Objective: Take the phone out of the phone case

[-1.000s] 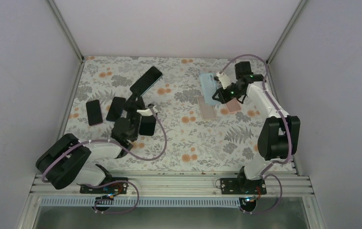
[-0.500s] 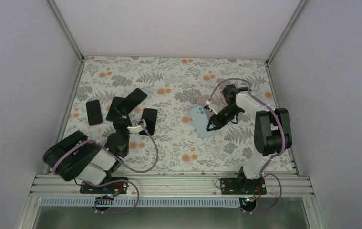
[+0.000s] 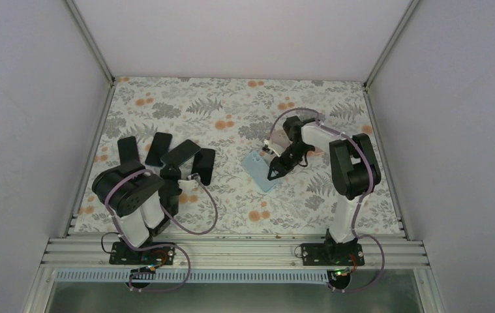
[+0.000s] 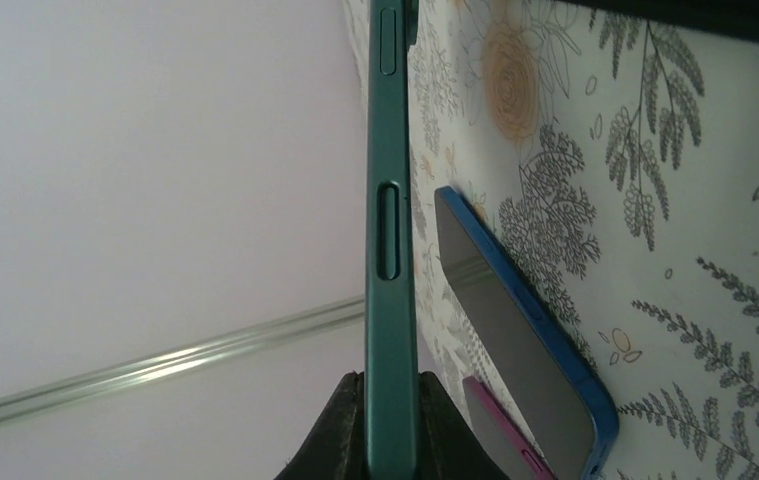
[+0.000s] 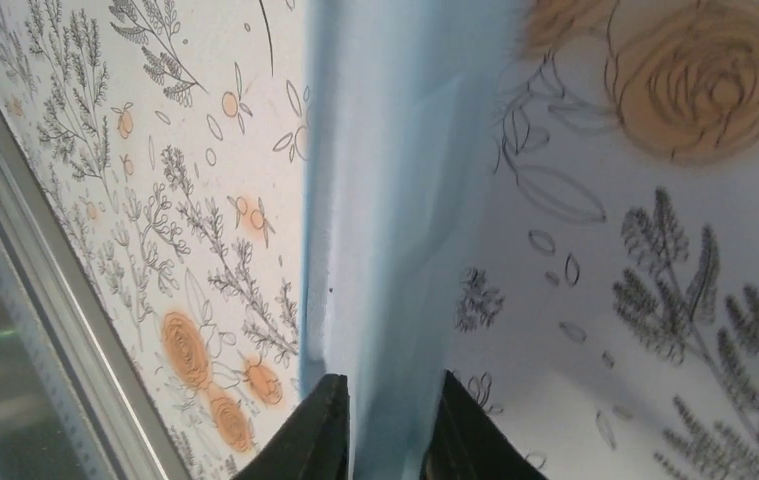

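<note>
The phone, dark-faced with a teal edge, hangs tilted above the left of the flowered mat. My left gripper is shut on its lower end. In the left wrist view the phone's edge runs straight up from between the fingers of that gripper. The light blue phone case lies near the middle of the mat. My right gripper is at its right end. In the right wrist view the phone case fills the narrow gap between the fingers of the gripper.
Three dark phones lie on the mat around the left gripper. A blue-edged phone and a magenta one show beside the held phone. White walls close in the mat on three sides.
The left arm drew back toward its base with the phone. The right gripper carried the blue case from the back right down to the middle of the mat.
</note>
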`<state>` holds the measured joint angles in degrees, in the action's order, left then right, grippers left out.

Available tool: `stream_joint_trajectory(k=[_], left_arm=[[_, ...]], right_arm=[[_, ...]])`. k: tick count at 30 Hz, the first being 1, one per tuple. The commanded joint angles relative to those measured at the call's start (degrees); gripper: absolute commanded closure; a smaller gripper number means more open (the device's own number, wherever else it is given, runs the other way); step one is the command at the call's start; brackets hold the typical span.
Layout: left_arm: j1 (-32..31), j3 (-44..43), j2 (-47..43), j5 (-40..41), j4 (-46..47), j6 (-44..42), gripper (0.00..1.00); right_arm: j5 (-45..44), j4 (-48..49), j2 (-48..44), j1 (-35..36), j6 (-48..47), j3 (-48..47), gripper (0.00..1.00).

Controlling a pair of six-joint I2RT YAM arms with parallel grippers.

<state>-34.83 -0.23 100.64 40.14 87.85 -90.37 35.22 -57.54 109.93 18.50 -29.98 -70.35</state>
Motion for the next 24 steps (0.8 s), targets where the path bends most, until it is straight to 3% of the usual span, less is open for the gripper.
stream_joint_trajectory(k=[1,3,7,9,13,14,15,18,24], left_arm=[[1.6,0.1,1.4,0.5,17.1,1.2,0.89],[2.1,-0.2,2.4,0.2,17.1,1.2,0.88],[3.0,-1.5,3.6,0.5,17.1,1.3,0.83],[3.0,-2.0,3.9,0.5,17.1,1.2,0.71],[3.0,-3.0,4.3,-0.1,17.0,0.8,0.35],[3.0,-3.4,4.6,-0.5,17.0,0.4,0.27],[3.0,-3.6,5.0,-0.7,17.0,-0.1,0.2],[3.6,-5.0,6.9,-1.1,17.0,-1.8,0.02],[3.7,-9.8,9.3,-1.2,16.8,-3.3,0.0]], right_arm=[[-0.5,2.4,1.7,0.7,2.7,-2.9,0.78],[-1.1,3.2,2.2,0.7,3.7,-3.4,0.77],[-1.8,3.7,2.2,0.7,4.2,-3.8,0.62],[-2.3,4.1,1.4,0.7,4.5,-3.5,0.51],[-2.9,4.1,-0.5,1.0,3.9,-3.5,0.28],[-3.0,4.0,-0.9,1.2,3.7,-3.6,0.1],[-3.4,3.7,-1.4,1.5,3.4,-3.9,0.02],[-4.1,3.3,-3.0,2.8,3.0,-5.0,0.0],[-6.3,5.5,-4.5,6.4,4.4,-6.1,0.0]])
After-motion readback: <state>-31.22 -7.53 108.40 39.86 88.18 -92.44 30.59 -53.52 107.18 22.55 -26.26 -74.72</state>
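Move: The left hand still holds the teal phone. The spot it is being laid in is about 6 cm ahead, 4 cm right and some 3 cm down, between the blue phone (7 ahead, 4 left) and the black phone (2 ahead, 11 right). The right hand still pinches the blue case's edge; its resting spot is 1 cm ahead, 4 left, 2 down, with the clear case 9 ahead, 4 right. The right hand slides the pinched blue case edge about 2.5 cm forward and barely lower, spreads its fingers wide to let go, then lifts some 3 cm while drifting left over the case. The left hand eases about 1 cm left and 1 cm down with the teal phone, opens fully, then pushes about 3 cm forward with the spread fingers astride the phone, the lower finger staying close under it. ##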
